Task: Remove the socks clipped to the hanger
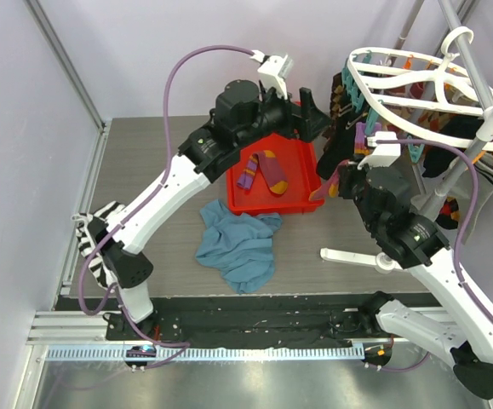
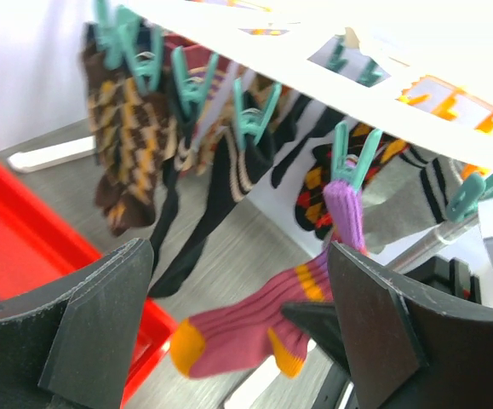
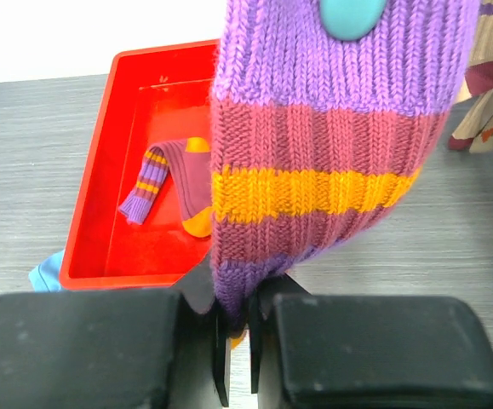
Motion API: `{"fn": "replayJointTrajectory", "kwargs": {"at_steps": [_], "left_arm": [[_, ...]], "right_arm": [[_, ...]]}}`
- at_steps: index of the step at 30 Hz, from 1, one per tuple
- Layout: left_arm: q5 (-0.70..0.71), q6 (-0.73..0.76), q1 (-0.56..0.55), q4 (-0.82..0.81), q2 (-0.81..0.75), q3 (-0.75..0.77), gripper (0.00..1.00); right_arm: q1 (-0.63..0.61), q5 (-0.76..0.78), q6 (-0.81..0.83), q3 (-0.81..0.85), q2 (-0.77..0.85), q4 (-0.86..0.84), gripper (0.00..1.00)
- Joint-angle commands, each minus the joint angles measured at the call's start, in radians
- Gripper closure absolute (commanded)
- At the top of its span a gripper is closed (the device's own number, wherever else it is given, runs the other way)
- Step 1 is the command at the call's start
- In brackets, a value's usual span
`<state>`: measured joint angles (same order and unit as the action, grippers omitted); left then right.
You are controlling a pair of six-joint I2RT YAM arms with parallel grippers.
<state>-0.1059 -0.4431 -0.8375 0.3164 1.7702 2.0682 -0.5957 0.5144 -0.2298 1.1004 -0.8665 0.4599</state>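
Note:
The white hanger (image 1: 416,85) stands at the back right, and several socks hang from its teal clips. Among them are a brown argyle sock (image 2: 127,136) and a thin dark sock (image 2: 186,230). A purple, maroon and orange striped sock (image 3: 331,145) hangs from one teal clip (image 2: 352,158). My right gripper (image 3: 239,336) is shut on that sock's lower part, just right of the red tray. My left gripper (image 2: 237,332) is open in front of the hanger's left side, nothing between its fingers. The striped sock (image 2: 255,328) hangs beyond them.
A red tray (image 1: 301,204) in mid-table holds one striped sock (image 1: 263,170). A blue cloth (image 1: 237,243) lies in front of it. A black-and-white striped cloth (image 1: 93,239) lies by the left arm. The hanger's white stand foot (image 1: 357,256) lies near my right arm.

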Motion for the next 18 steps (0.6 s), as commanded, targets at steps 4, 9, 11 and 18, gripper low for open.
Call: {"fn": "replayJointTrajectory", "kwargs": {"at_steps": [4,9,11,18], "left_arm": [[-0.066,0.000,-0.044,-0.117,0.064,0.115,0.14],[-0.078,0.004,-0.063,-0.148,0.095,0.132,0.15],[-0.081,0.003,-0.064,-0.145,0.100,0.121,0.15],[-0.075,0.070,-0.064,-0.200,-0.026,-0.120,0.09]], "right_arm": [[-0.004,-0.008,0.012,-0.031,0.047,-0.072,0.99],[-0.004,-0.034,0.015,-0.037,0.063,-0.073,0.99],[-0.004,-0.039,0.004,-0.028,0.067,-0.064,0.99],[-0.004,-0.010,-0.060,0.030,0.101,0.005,0.99]]}}
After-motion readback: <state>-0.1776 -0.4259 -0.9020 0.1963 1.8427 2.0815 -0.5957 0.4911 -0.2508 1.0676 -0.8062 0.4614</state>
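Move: To the left hand's right by about 11 cm, some 2 cm back and a touch higher, hangs the teal clip holding the purple striped sock's cuff. The black sock's clip is about 8 cm right and 5 cm ahead of that hand; an outer teal clip sits some 20 cm right and 7 cm back, both near its height. From the right hand, already pinching the striped sock's foot, the sock's clip lies about 7 cm ahead, 4 cm right and 9 cm up. Closing in on the striped sock's clip with its fingers still wide open, the left hand travels right about 5 cm and back some 2 cm, slowing to a near stop short of the clip; it rises slightly, then sinks again, turning clockwise about 8 degrees. The right hand keeps its pinch on the sock's foot and eases back about 1 cm. ##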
